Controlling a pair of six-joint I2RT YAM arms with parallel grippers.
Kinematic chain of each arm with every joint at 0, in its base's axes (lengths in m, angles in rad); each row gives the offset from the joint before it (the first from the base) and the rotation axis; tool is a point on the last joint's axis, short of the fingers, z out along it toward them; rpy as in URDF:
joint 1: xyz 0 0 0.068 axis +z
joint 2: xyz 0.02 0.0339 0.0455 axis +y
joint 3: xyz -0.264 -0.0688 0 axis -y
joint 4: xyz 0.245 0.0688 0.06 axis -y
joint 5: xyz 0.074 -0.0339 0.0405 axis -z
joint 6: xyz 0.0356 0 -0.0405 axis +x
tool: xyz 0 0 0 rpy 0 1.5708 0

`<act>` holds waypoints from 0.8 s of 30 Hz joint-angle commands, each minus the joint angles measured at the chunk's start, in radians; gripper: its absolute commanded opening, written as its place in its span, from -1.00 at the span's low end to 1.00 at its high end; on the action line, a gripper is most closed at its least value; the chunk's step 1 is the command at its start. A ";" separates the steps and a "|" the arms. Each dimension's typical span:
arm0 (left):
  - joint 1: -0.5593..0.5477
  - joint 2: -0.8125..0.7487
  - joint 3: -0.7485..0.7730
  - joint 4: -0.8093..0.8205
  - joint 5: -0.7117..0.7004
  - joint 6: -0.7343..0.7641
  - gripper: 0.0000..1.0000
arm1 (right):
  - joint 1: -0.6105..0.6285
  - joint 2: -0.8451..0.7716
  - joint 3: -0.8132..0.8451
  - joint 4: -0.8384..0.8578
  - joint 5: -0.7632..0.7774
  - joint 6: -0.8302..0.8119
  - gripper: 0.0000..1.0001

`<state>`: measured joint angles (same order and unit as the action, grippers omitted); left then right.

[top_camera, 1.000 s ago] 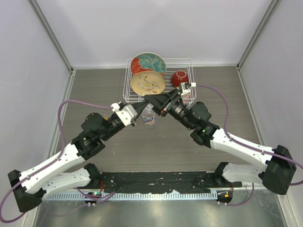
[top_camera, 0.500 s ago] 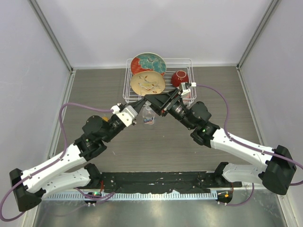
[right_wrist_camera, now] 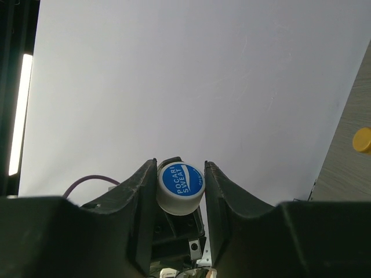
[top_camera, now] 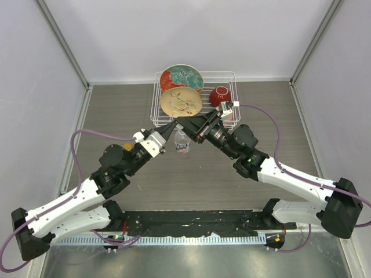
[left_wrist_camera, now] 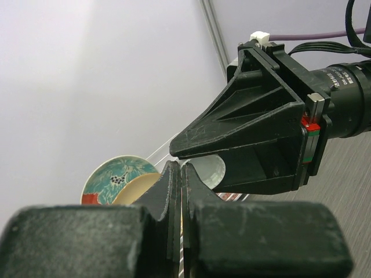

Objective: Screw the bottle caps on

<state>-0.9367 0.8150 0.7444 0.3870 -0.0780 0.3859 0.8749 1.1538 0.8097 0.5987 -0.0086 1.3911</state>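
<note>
The clear bottle (top_camera: 183, 145) with a white-blue label stands upright mid-table, its neck hidden under both grippers. My right gripper (right_wrist_camera: 179, 164) is shut on the white cap (right_wrist_camera: 181, 186), which has a blue printed top, one finger on each side. From above, the right gripper (top_camera: 181, 121) hovers over the bottle's top; whether the cap touches the neck I cannot tell. My left gripper (left_wrist_camera: 180, 167) is shut on nothing, its tip (top_camera: 172, 126) just beside the right one. A small orange round thing (right_wrist_camera: 362, 139) sits on the table; an orange patch (top_camera: 126, 147) peeks out beside the left arm.
A white wire rack (top_camera: 227, 75) stands behind the bottle, holding a red-teal plate (top_camera: 181, 78), a cream plate (top_camera: 181, 102) and a red bowl (top_camera: 220, 95). White walls close in the table on three sides.
The left arm has barely moved, keeping its shut gripper next to the right gripper's tip. The right arm has stayed over the bottle with the cap.
</note>
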 commanded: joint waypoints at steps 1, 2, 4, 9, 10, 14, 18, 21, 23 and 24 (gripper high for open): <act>0.007 -0.014 -0.022 0.026 -0.008 0.028 -1.00 | 0.003 -0.023 0.029 0.079 -0.019 0.005 -0.42; 0.007 -0.016 -0.030 0.023 -0.002 0.031 -1.00 | 0.003 -0.026 0.029 0.075 -0.019 0.005 -0.46; 0.007 -0.019 -0.028 0.021 0.004 0.031 -0.95 | 0.001 -0.040 0.034 0.055 -0.011 -0.018 -0.56; 0.007 -0.037 -0.005 0.035 -0.055 -0.033 -0.42 | 0.001 -0.109 0.127 -0.264 0.074 -0.199 -0.70; 0.007 -0.040 -0.007 0.038 -0.071 -0.051 -0.27 | 0.001 -0.133 0.169 -0.319 0.122 -0.275 -0.71; 0.009 -0.063 -0.017 0.038 -0.091 -0.123 0.16 | -0.001 -0.175 0.256 -0.547 0.217 -0.418 -0.76; 0.007 -0.085 -0.027 0.001 -0.080 -0.195 0.56 | -0.002 -0.175 0.319 -0.674 0.280 -0.504 -0.78; 0.009 -0.103 -0.031 -0.095 -0.059 -0.275 0.70 | -0.002 -0.178 0.358 -0.750 0.344 -0.587 -0.79; 0.009 -0.115 -0.063 -0.163 -0.065 -0.343 0.84 | -0.001 -0.186 0.382 -0.789 0.377 -0.633 -0.78; 0.012 -0.114 -0.076 -0.181 -0.081 -0.366 0.88 | -0.001 -0.196 0.390 -0.801 0.410 -0.679 -0.78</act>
<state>-0.9337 0.7143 0.7136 0.3206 -0.1383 0.1589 0.8749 0.9710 1.1473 -0.0643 0.2707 0.8856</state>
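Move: Both hands are raised tip to tip. The right already holds the white cap, which lies about 1 cm ahead and 2 cm to the right of the left hand point. The uncapped water bottle stands roughly 10 cm ahead of the left hand, sideways level with it, and 28 cm below; from the right hand it is 10 cm ahead, 2 cm left. The orange bottle is some 21 cm left of the water bottle, and the beige plate about 18 cm beyond it. To its right and up, away from the left fingertips, the right hand carries the pinched white cap about 9 cm, turning clockwise and rolling so its fingers point more forward and nearly level. The left hand parts from the cap, its shut fingers spreading almost fully as it eases some 2 cm left and slightly back and tips about 10 degrees downward. ##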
